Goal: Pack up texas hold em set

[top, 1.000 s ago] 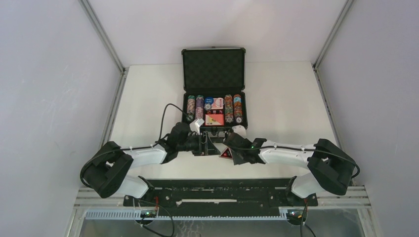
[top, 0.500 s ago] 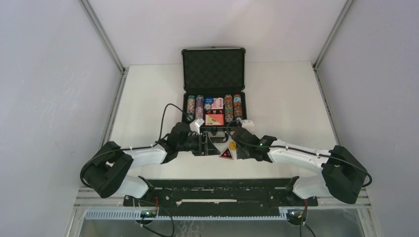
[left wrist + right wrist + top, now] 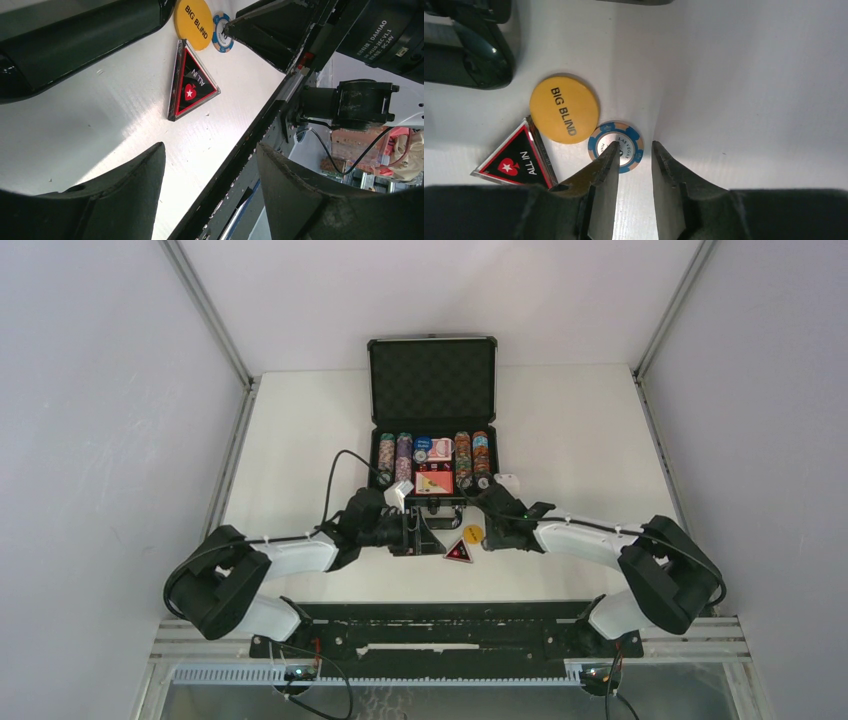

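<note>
The black case (image 3: 432, 380) stands open at the table's far middle, with rows of chips and red card boxes (image 3: 434, 480) in its tray. In front of it on the table lie a yellow BIG BLIND button (image 3: 565, 109), a black-and-red ALL IN triangle (image 3: 516, 162) and a blue Las Vegas chip (image 3: 616, 147). My right gripper (image 3: 635, 145) hovers open just over the chip, its left fingertip above the chip's face and nothing between the fingers. My left gripper (image 3: 210, 147) is open and empty, low over the table in front of the case, with the triangle (image 3: 192, 85) ahead of it.
The black frame rail (image 3: 450, 625) with cables runs along the table's near edge. The two wrists are close together in front of the case. White table surface (image 3: 580, 440) lies on either side of the case.
The right gripper has moved off the triangle and the yellow button, toward the case, uncovering both in the top view. The left arm has not moved.
</note>
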Tool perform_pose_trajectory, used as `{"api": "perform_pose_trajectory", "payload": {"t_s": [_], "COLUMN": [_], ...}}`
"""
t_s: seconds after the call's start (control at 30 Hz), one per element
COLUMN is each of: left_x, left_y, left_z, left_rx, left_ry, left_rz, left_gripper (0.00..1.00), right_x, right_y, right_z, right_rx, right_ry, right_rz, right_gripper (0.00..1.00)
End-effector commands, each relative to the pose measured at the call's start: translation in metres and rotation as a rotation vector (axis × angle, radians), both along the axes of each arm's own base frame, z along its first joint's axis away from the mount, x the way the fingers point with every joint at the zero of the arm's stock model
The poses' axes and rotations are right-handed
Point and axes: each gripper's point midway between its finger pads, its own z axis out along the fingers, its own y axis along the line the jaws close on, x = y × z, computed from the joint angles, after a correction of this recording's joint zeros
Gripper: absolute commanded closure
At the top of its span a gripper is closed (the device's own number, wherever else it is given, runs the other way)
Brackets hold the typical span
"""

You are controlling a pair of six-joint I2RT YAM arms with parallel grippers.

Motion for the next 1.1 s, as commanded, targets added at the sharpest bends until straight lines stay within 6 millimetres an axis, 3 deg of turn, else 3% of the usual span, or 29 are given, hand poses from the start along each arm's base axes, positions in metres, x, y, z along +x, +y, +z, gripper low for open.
{"api": "perform_pose_trajectory", "payload": {"t_s": [0.0, 0.07, 0.17, 0.73, 1.07], "left_x": [0.011, 0.011, 0.011, 0.016, 0.021], "left_y": [-0.012, -0.013, -0.012, -0.006, -0.001], "left_z": [0.021, 0.021, 0.022, 0.033, 0.035], "left_rx": [-0.048, -0.049, -0.050, -0.060, -0.056], "left_ry": [-0.066, -0.067, -0.070, -0.095, -0.105], "left_rz": [-0.025, -0.024, -0.025, 0.017, 0.044], "left_gripper": [0.29, 0.29, 0.29, 0.29, 0.29], "right_x": [-0.010, -0.015, -0.026, -0.103, -0.120], "right_y": [0.008, 0.013, 0.020, 0.061, 0.078], "right_z": [-0.010, -0.009, -0.006, -0.012, -0.008], "right_rx": [-0.014, -0.010, 0.000, 0.022, 0.066], "right_ry": [0.026, 0.031, 0.037, 0.129, 0.132], "right_rz": [0.052, 0.066, 0.089, 0.229, 0.276], "right_gripper": [0.65, 0.74, 0.79, 0.81, 0.81]}}
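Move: The blue-and-white chip lies right under the right gripper's fingertips, its middle about 1 cm ahead, 1 cm to the left and 1 cm below. The yellow BIG BLIND disc is some 3 cm ahead and 5 cm left, the ALL IN triangle about 8 cm left and 1 cm back, and the case handle roughly 15 cm left and 5 cm ahead. From the left gripper the chip lies about 12 cm to the right, 1 cm ahead and 6 cm lower. Keep the right fingertips down on the chip and draw it over the table, first leftward, then back and left together past the near side of the ALL IN triangle, about 13 cm in all towards the near table edge. Stay level throughout, close the fingers to about half their gap early on, and let the hand turn some 15 degrees counter-clockwise. ##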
